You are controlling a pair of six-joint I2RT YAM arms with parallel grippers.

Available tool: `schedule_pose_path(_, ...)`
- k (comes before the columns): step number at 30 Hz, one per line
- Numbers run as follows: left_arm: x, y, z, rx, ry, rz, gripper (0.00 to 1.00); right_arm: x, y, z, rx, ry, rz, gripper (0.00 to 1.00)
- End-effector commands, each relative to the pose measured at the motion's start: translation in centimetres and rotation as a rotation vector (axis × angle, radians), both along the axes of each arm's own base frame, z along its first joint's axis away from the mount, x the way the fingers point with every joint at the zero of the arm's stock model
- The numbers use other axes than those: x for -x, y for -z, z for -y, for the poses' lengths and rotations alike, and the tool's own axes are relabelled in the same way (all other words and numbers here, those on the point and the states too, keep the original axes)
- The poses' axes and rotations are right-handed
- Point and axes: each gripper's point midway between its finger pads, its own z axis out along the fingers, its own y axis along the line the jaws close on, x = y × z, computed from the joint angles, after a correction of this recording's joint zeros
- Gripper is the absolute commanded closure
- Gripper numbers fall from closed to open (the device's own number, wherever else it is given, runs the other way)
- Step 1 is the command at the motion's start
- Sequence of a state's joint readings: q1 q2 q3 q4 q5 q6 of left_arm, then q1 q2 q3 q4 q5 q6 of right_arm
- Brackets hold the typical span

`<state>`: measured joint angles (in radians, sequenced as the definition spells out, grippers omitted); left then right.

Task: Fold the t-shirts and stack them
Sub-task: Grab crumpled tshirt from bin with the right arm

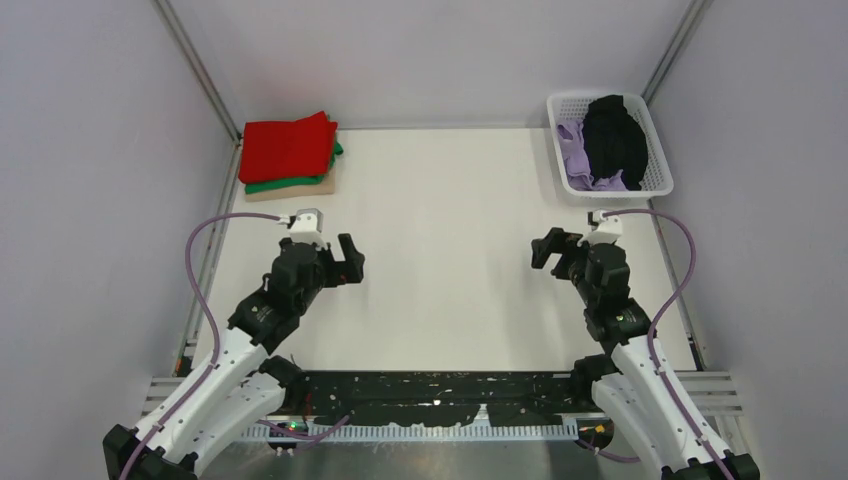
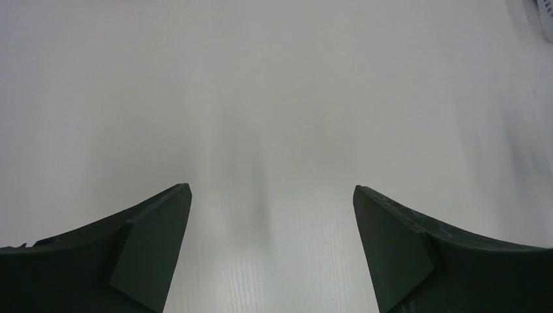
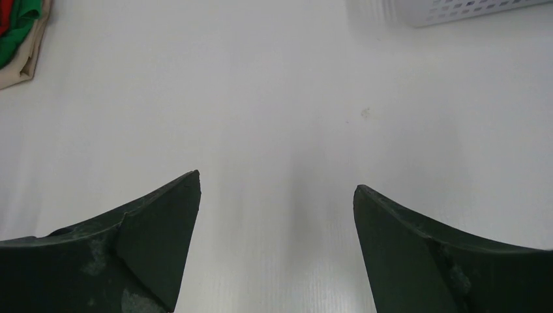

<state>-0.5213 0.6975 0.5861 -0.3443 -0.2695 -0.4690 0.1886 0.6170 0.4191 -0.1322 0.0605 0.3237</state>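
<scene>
A stack of folded t-shirts lies at the back left of the table: red (image 1: 287, 146) on top, green (image 1: 290, 183) under it, beige (image 1: 290, 190) at the bottom. Its corner shows in the right wrist view (image 3: 19, 39). A black t-shirt (image 1: 615, 140) and a lavender t-shirt (image 1: 577, 158) lie crumpled in the white basket (image 1: 660, 150) at the back right. My left gripper (image 1: 350, 258) is open and empty over bare table, also seen in the left wrist view (image 2: 272, 192). My right gripper (image 1: 548, 248) is open and empty (image 3: 277, 182).
The white table (image 1: 445, 250) stretches between both arms. The basket's edge shows in the right wrist view (image 3: 456, 10). Grey walls with metal rails close in the left, right and back sides. A black strip with cable runs along the near edge (image 1: 430, 400).
</scene>
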Motion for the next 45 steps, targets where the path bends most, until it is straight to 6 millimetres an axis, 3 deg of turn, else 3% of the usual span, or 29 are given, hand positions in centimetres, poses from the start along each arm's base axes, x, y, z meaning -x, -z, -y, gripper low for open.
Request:
schedule_pose_path(1, -0.7, -2.1, 0.0, 0.015, -0.015, 0.055, 0.0, -1.2, -3.9, 1.4, -0.052, 0.118, 0.097, 0.05)
schedule_pose_path(8, -1.0, -2.0, 0.1, 0.014, -0.019, 0.052, 0.0, -3.4, -7.8, 5.7, 0.061, 0.358, 0.128, 0.05)
schedule_pose_path(12, -1.0, -1.9, -0.1, 0.004, -0.026, 0.046, 0.0, -6.3, -9.0, 7.4, 0.108, 0.43, 0.069, 0.05)
schedule_pose_path(16, -0.9, -1.7, -0.4, -0.012, -0.031, 0.04, 0.0, -10.9, -9.0, 8.2, 0.081, 0.416, -0.05, 0.05)
schedule_pose_path(20, -0.8, -1.2, -0.6, -0.014, -0.042, 0.034, 0.0, -16.4, -8.6, 7.6, 0.044, 0.356, -0.127, 0.04)
schedule_pose_path(23, -0.8, -1.0, -0.8, -0.025, -0.054, 0.029, 0.01, -21.2, -7.3, 8.8, 0.012, 0.37, -0.156, 0.01)
schedule_pose_path(25, -0.9, -0.8, -1.0, -0.03, -0.065, 0.026, 0.0, -24.0, -6.2, 9.1, -0.021, 0.34, -0.181, 0.04)
schedule_pose_path(29, -1.0, -0.6, -1.0, -0.04, -0.064, 0.014, 0.0, -28.8, -4.5, 8.5, -0.099, 0.242, -0.193, 0.14)
schedule_pose_path(30, -1.0, -0.5, -1.2, -0.049, -0.073, 0.011, 0.0, -29.7, -2.8, 8.5, -0.113, 0.243, -0.218, 0.16)
schedule_pose_path(31, -1.1, -0.3, -1.4, -0.06, -0.084, 0.004, 0.01, -30.7, -3.7, 8.6, -0.124, 0.238, -0.187, 0.18)
schedule_pose_path(32, -1.1, -0.3, -1.5, -0.065, -0.091, -0.003, 0.01, -31.5, -2.4, 8.5, -0.139, 0.23, -0.204, 0.21)
schedule_pose_path(33, -1.1, -0.3, -1.6, -0.067, -0.096, -0.006, 0.0, -32.3, -3.2, 8.5, -0.145, 0.219, -0.176, 0.23)
schedule_pose_path(34, -1.1, -0.2, -1.6, -0.072, -0.095, -0.012, 0.0, -32.9, -2.0, 8.4, -0.147, 0.213, -0.192, 0.28)
schedule_pose_path(35, -1.1, -0.2, -1.6, -0.076, -0.096, -0.014, 0.0, -33.5, -2.5, 8.4, -0.151, 0.209, -0.176, 0.3)
schedule_pose_path(38, -1.3, 0.1, -1.8, -0.086, -0.112, -0.021, 0.0, -34.3, -1.3, 8.9, -0.161, 0.242, -0.184, 0.43)
schedule_pose_path(42, -1.5, 0.1, -1.4, -0.084, -0.098, -0.026, 0.0, -34.7, -0.7, 9.1, -0.178, 0.254, -0.17, 0.7)
schedule_pose_path(45, -1.6, -0.1, -1.5, -0.092, -0.103, -0.032, 0.0, -34.7, -2.0, 9.4, -0.173, 0.259, -0.133, 0.91)
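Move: The crumpled lilac shirt lies in the white bin about 30 cm ahead of the open right hand, some 9 cm to its right and about 4 cm lower. The black garment crowds against it, roughly 32 cm ahead and 17 cm right of that hand, 2 cm lower; the bin's middle is about 30 cm ahead, 16 cm right, 9 cm down. From the left hand the lilac shirt is about 31 cm ahead, 58 cm right and 5 cm lower. The lilac shirt is what the right hand reaches for: the hand lifts and swings right over the open table, sweeps about 33 cm forward, then sinks some 11 cm from its high point onto the shirt at the bin's left side. On the way it turns clockwise and tips down about 15 degrees; the wide-open fingers close and pinch a fold of the lilac cloth. The left hand, empty and open, sinks a couple of centimetres. ##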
